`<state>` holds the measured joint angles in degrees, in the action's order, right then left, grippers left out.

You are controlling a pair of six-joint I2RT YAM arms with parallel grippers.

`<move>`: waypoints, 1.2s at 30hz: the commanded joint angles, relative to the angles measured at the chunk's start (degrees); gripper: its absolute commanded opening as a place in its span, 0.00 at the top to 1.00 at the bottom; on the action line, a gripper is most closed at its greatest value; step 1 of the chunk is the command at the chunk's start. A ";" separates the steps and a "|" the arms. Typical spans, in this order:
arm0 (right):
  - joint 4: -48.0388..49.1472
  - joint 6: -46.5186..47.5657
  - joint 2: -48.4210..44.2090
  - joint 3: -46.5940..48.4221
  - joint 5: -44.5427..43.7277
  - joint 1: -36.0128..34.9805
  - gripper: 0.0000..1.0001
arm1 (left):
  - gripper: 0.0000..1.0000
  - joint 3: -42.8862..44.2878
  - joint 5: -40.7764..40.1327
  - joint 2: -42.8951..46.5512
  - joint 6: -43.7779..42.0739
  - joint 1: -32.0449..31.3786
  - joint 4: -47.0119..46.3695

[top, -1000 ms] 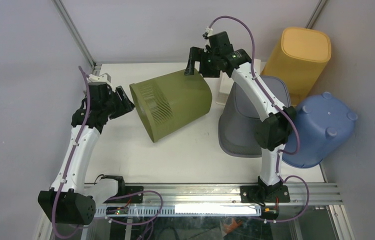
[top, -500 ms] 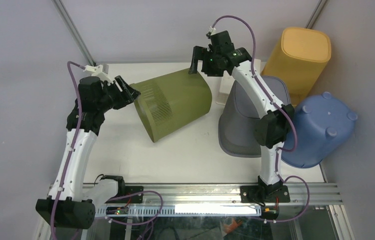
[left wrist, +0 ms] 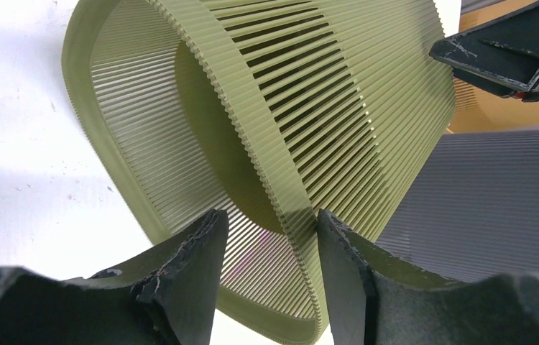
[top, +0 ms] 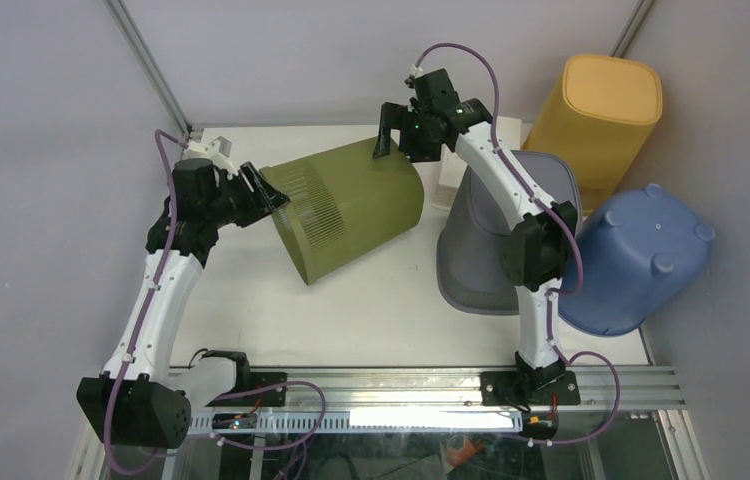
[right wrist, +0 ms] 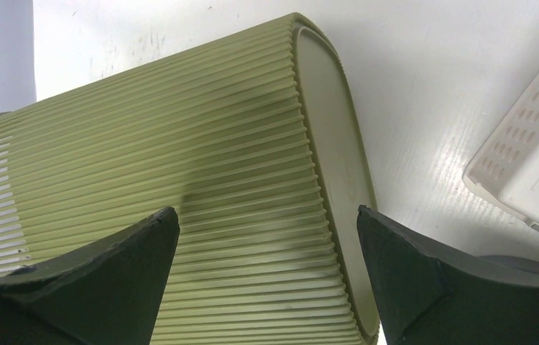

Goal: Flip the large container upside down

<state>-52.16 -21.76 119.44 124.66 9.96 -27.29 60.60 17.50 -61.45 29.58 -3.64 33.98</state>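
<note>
The large container is an olive-green ribbed bin lying on its side, its mouth facing the near left. My left gripper is at the mouth's upper left corner. In the left wrist view the jaws straddle the container's rim wall. The wall lies against the right finger, with a gap to the left one, so the gripper is open. My right gripper hangs wide open just above the closed base end. In the right wrist view the container shows below the right gripper, which holds nothing.
A grey bin stands upside down right of the container, under the right arm. A blue tub and a yellow bin crowd the right side. A white perforated tray lies by the base end. Walls close the left and the back.
My left gripper has moved right onto the container's rim, and its jaws have narrowed a little. The right gripper has come down a little above the base end. The container has not moved.
</note>
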 commanded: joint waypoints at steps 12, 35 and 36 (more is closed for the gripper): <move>8.55 -2.35 -10.69 -8.62 8.61 0.87 0.29 | 0.72 -3.61 0.55 -0.34 -0.31 0.30 -3.10; 13.88 -6.56 -21.16 -6.86 17.19 1.09 0.75 | 0.81 -9.08 2.99 -2.14 1.20 0.34 -11.16; 13.64 -6.69 -20.91 -6.09 17.58 0.90 0.75 | 0.80 -9.11 3.18 -2.58 1.32 0.35 -11.71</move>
<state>-45.69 -25.47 103.22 112.90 17.19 -24.21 54.15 17.87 -61.56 31.59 -2.50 23.70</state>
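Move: The green container lies on its side, mouth towards the left hand, whose half-open fingers straddle the top of its rim; its middle is some 8 cm ahead, 13 cm to the right and 11 below. From the wide-open right hand, astride the upper edge of the base end, that middle is about 5 cm back, 11 to the left and 9 below. The upturned grey container stands roughly 16 cm back and 21 to the right of the right hand, the white basket about 13 ahead and 19 right. Both hands pinch the green container: the left shuts on its rim and keeps hold, easing forward and down only a centimetre or two; the right closes on the base edge while drawing back about 2 cm. Then the right hand lifts that edge roughly 8 cm, drifting farther back and slightly right, and rolls about 10 degrees, left side up. ##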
